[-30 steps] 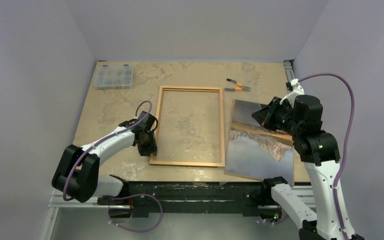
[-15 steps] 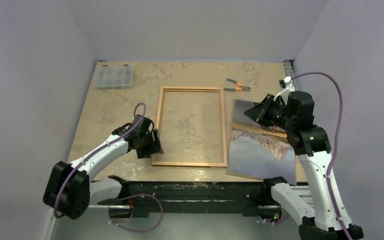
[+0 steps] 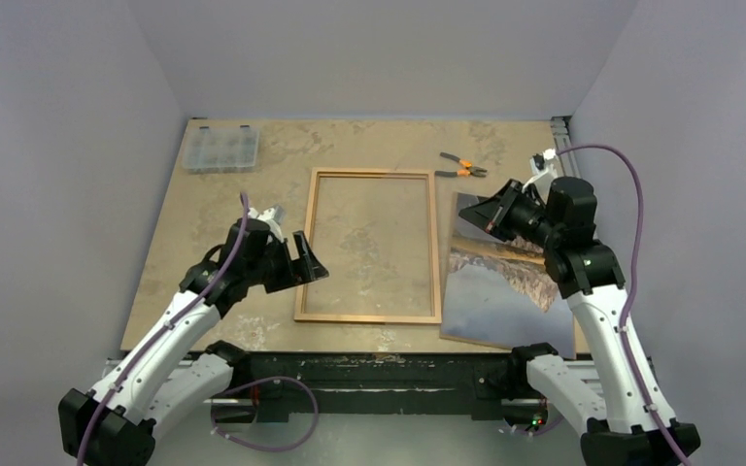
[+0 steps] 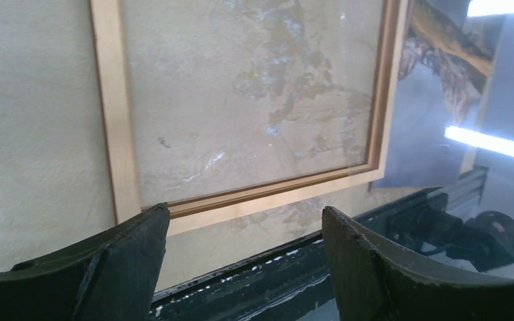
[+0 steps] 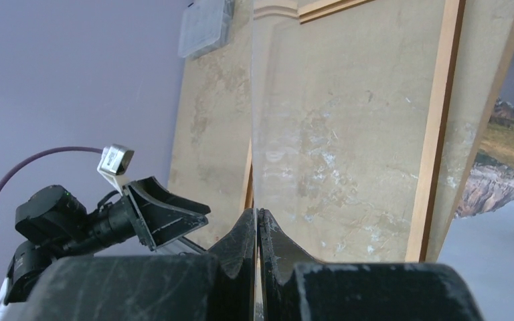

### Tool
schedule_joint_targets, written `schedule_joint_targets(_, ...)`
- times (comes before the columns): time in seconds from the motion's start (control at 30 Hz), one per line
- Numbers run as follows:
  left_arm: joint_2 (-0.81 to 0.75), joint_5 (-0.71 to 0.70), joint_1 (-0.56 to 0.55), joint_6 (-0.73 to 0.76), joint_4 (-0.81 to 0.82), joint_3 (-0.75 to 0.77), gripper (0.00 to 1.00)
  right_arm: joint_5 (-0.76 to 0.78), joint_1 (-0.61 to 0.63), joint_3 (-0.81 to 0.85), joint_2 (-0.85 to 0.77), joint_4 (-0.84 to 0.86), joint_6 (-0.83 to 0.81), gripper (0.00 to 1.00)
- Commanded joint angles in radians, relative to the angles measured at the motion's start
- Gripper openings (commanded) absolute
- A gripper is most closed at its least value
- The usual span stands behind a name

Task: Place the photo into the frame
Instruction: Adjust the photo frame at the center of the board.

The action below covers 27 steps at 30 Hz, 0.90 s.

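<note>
The frame [image 3: 369, 318] of light wood lies flat mid-table; its near end fills the left wrist view [image 4: 115, 120]. The photo [image 3: 505, 291], a mountain mirrored in a lake, lies face up just right of the frame [image 5: 435, 167] and shows in both wrist views [image 4: 428, 114] [image 5: 502, 154]. My left gripper [image 3: 309, 260] hangs open above the table beside the frame's left rail, nothing between its fingers [image 4: 244, 221]. My right gripper [image 3: 486, 214] is over the photo's upper left part, its fingers pressed together [image 5: 257, 217].
A clear plastic parts box [image 3: 220, 149] sits at the back left. Orange-handled pliers [image 3: 461, 167] lie behind the frame. A strip of bare table shows along the photo's right side. A black rail [image 3: 369, 369] runs along the near table edge. Walls close three sides.
My left gripper has opened and lifted away from the frame's lower left corner, moving up the left rail. My right gripper has shifted a little left and back over the photo, still shut.
</note>
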Motion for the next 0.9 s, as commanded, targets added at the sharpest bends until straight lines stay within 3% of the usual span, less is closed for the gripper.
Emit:
schedule_joint_targets(0.0,-0.001,0.138,-0.003,-0.031,0.137,-0.023,0.81,0.018,-0.001,-0.070,-0.046,0.124,0.059,0.00)
schedule_joint_targets(0.2,0.049,0.156,-0.036,-0.071,0.218,-0.076,0.81,0.089,-0.001,-0.274,-0.127,0.161,0.068,0.00)
schedule_joint_targets(0.53,0.246,0.082,-0.175,-0.123,0.308,-0.077,0.81,0.060,-0.001,-0.552,-0.285,0.143,0.011,0.00)
schedule_joint_targets(0.7,0.346,0.060,-0.190,-0.135,0.341,-0.071,0.80,-0.012,-0.001,-0.619,-0.332,0.167,-0.030,0.18)
schedule_joint_targets(0.87,0.413,0.050,-0.195,-0.136,0.361,-0.070,0.80,-0.120,-0.001,-0.676,-0.320,0.254,-0.073,0.27)
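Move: From the left hand, empty and open, the photo frame's middle lies about 10 cm ahead, 14 cm right and 12 cm down; the frame's near-left corner is 5 cm back, 1 cm left. The right hand grips a clear sheet, whose free edge can't be placed. From this hand the frame's middle is some 16 cm left, 4 cm ahead and 29 cm down; the photo 11 cm right, 2 cm back; the pliers 20 cm ahead, 2 cm right. Lower the right gripper with the clear sheet about 18 cm towards the frame's height, drawing it back some 6 cm, and near the end part its fingers to about a quarter open. Bring the left gripper, kept wide open, down 8 cm and right 6 or 7 cm over the frame's near-left part, tipping its fingers more downwards, to meet the sheet's left edge. ##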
